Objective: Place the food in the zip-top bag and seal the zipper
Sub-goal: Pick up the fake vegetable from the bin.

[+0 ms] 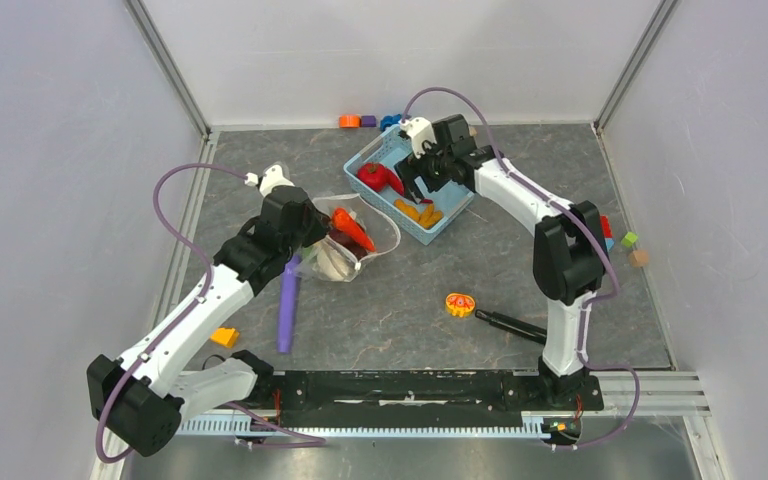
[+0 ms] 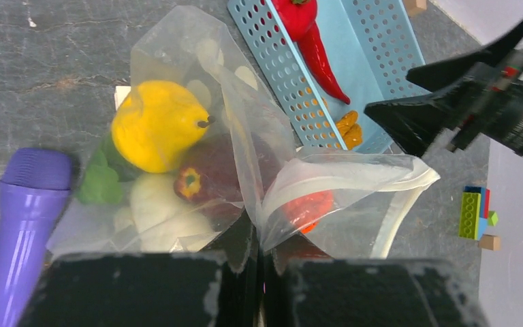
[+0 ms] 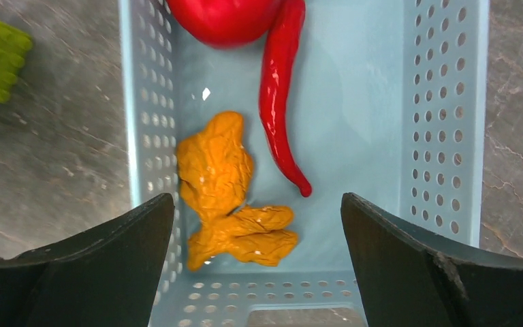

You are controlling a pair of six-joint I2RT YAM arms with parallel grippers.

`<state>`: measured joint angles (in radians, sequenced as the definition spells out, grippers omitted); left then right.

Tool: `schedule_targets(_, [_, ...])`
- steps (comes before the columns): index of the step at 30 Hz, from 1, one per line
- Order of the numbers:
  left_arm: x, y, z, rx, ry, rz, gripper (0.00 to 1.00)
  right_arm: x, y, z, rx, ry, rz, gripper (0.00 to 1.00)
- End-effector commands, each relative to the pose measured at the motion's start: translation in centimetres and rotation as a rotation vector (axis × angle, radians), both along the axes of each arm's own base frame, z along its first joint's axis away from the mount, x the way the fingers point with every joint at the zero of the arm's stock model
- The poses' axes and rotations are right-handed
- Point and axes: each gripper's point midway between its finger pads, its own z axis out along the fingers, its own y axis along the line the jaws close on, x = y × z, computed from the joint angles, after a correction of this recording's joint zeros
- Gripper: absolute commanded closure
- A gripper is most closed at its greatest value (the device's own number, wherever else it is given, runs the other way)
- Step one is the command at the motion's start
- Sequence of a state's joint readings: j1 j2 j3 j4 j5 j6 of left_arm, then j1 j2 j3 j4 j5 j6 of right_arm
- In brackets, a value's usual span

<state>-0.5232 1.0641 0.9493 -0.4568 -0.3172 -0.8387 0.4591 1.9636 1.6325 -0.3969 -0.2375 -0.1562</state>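
The clear dotted zip-top bag [image 2: 245,136] lies on the table left of the basket, its mouth gaping and the zipper strip [image 2: 389,221] apart. My left gripper [image 2: 264,235] is shut on a fold of the bag's edge. Inside the bag are a yellow pepper [image 2: 158,125], a white egg [image 2: 151,212], a dark maroon vegetable [image 2: 214,170] and a red-orange piece [image 2: 310,206]. My right gripper [image 3: 255,204] hangs open over the light-blue basket [image 3: 442,136]. In the basket lie a red tomato [image 3: 225,17], a red chili [image 3: 279,102] and orange pieces [image 3: 221,170]. Nothing is between the right fingers.
A long purple stick [image 1: 288,300] lies beside my left arm, with an orange block [image 1: 224,337] near it. A round orange toy [image 1: 460,304] and a black tool [image 1: 510,325] lie at front centre. Building blocks sit at the back wall [image 1: 350,121] and right edge [image 1: 630,240].
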Motion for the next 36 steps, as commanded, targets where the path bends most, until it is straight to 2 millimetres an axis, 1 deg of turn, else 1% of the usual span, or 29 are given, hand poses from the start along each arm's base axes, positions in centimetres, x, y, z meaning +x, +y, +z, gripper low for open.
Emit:
schedule_targets(1, [0.7, -0.9, 2.0, -0.036, -0.078, -0.046, 0.98, 0.7, -1.6, -1.7, -0.148, 0.009, 0.066, 0.02])
schedule_targets(11, [0.5, -1.1, 1.9, -0.035, -0.08, -0.069, 0.98, -0.4, -3.1, -6.4, -0.304, 0.032, 0.222, 0.02])
schedule_targets(14, [0.4, -1.0, 1.8, -0.038, -0.087, -0.06, 0.98, -0.7, -3.1, -7.6, -0.325, 0.05, 0.271, 0.02])
schedule_targets(19, [0.5, -1.4, 2.1, -0.053, -0.104, -0.082, 0.98, -1.8, -2.4, -9.6, -0.309, 0.087, 0.376, 0.02])
schedule_targets(22, [0.5, -1.5, 2.2, -0.056, -0.103, -0.083, 0.98, -1.1, -2.2, -10.3, -0.321, 0.086, 0.377, 0.02])
schedule_targets(27, [0.5, -1.4, 2.2, -0.055, -0.102, -0.08, 0.98, 1.4, -3.2, -10.9, -0.365, 0.056, 0.234, 0.02])
schedule_targets(31, [0.4, -1.3, 2.3, -0.053, -0.104, -0.078, 0.98, 3.3, -4.5, -10.2, -0.374, 0.017, 0.053, 0.02])
schedule_targets(34, [0.4, -1.3, 2.4, -0.054, -0.105, -0.075, 0.98, 3.8, -4.8, -9.4, -0.342, -0.013, -0.022, 0.02])
schedule_targets(36, [0.5, -1.3, 2.4, -0.055, -0.105, -0.077, 0.98, 3.6, -4.1, -8.8, -0.291, -0.028, -0.013, 0.02])
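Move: The orange fake vegetable lies against the bin's near-left wall, almost straight beneath the open right hand, only about 1 cm to its left and some 11 cm down. The red chili lies roughly 6 cm ahead and 4 cm left of that hand, the tomato about 8 cm ahead and 11 cm left. From the left hand, which holds the bag, the orange vegetable is around 15 cm ahead, 20 cm right and 19 cm lower. The right hand sinks some 10 cm into the bin with its fingers staying wide open, easing about 3 cm right and slightly back as its left side dips and the fingers tip more steeply down, with a counter-clockwise turn of nearly 20 degrees. Once low, it sweeps about 4 cm forward, undoing most of that turn, and brings its near-left finger against the orange vegetable's lower lobe, without closing, while the left hand keeps its hold on the bag. ##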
